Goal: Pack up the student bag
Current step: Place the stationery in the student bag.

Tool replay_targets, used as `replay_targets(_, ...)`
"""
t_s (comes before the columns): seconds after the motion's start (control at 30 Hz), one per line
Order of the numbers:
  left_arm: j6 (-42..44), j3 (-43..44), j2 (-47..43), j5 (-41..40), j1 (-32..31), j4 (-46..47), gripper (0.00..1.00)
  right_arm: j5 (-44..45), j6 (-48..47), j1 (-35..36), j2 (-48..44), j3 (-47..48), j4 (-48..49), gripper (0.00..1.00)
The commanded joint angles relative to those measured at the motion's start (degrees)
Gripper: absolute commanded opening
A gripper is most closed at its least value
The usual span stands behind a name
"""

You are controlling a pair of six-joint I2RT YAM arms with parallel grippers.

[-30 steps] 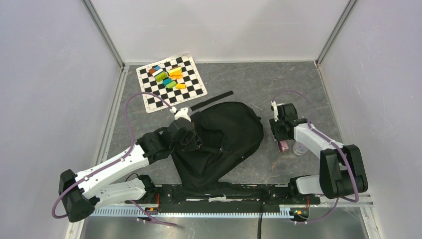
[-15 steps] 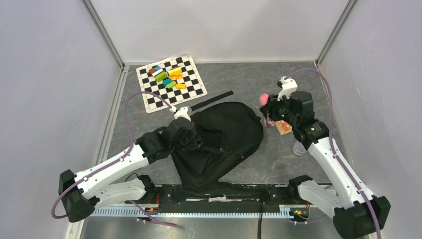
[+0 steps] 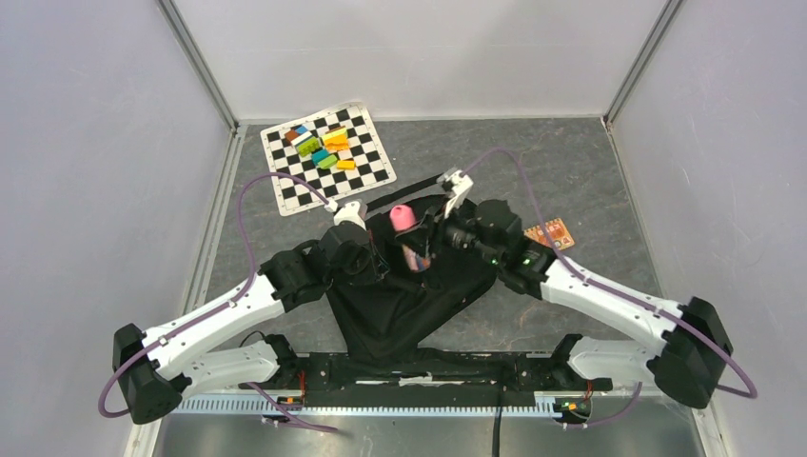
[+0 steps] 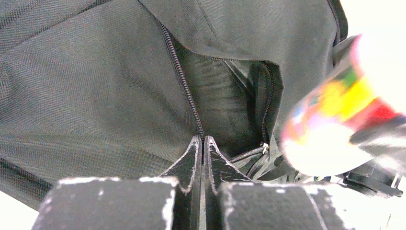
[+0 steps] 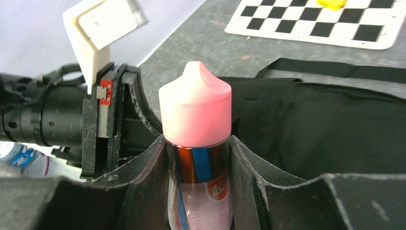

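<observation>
The student bag, a black backpack, lies in the middle of the table. My left gripper is shut on its zipper edge, and the zipper runs straight in between the closed jaws of the left gripper. The pocket mouth gapes beside it. My right gripper is shut on a bottle with a pink cap and a striped label, held upright over the bag close to the left gripper. In the left wrist view the bottle is a blur at the right.
A checkerboard mat carrying several coloured blocks lies at the back left. A small orange packet rests on the table right of the bag. A black strap stretches behind the bag. Grey walls enclose the table.
My right arm has swung from the table's right side to the left, carrying the pink-capped bottle over the bag. The left arm and the bag have stayed put.
</observation>
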Motion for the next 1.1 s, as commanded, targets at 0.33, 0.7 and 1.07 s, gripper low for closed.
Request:
replay_targets(0.33, 1.0, 2.8, -1.4, -1.0, -0.1, 0.3, 0.02, 8.9, -5.2, 7.2, 8.2, -5.7, 11.7, 0.0)
replay_targets(0.7, 2.5, 4.4, -1.8, -1.6, -0.1, -0.2, 0.02, 5.8, -5.3, 7.8, 9.9, -0.5, -11.3, 0.0)
replay_targets(1.07, 2.2, 4.5, -2.2, -1.5, -0.1, -0.5, 0.02, 13.2, -8.0, 7.9, 4.8, 6.5, -20.7, 0.83)
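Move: The right hand already holds the pink-capped stationery tube. The bag's unzipped opening lies roughly 13 cm below it, 2 cm back and 2 cm to its left; the left gripper's tips on the zip edge are about 5 cm left of the opening and 2 cm nearer the base. The bag strap lies some 18 cm ahead and 1 cm left, the chessboard 28 cm ahead and 23 cm left. From the left hand, the opening is about 5 cm right, 2 cm ahead and slightly below. Still gripping the stationery tube, the right hand lowers it about 10 cm into the bag opening, swinging a few centimetres left and partly returning, and easing slightly back while its fingers tip some 20 degrees further down; once low, the fingers open and let go. The left hand keeps its pinch on the zip edge and lifts about 1 cm. ##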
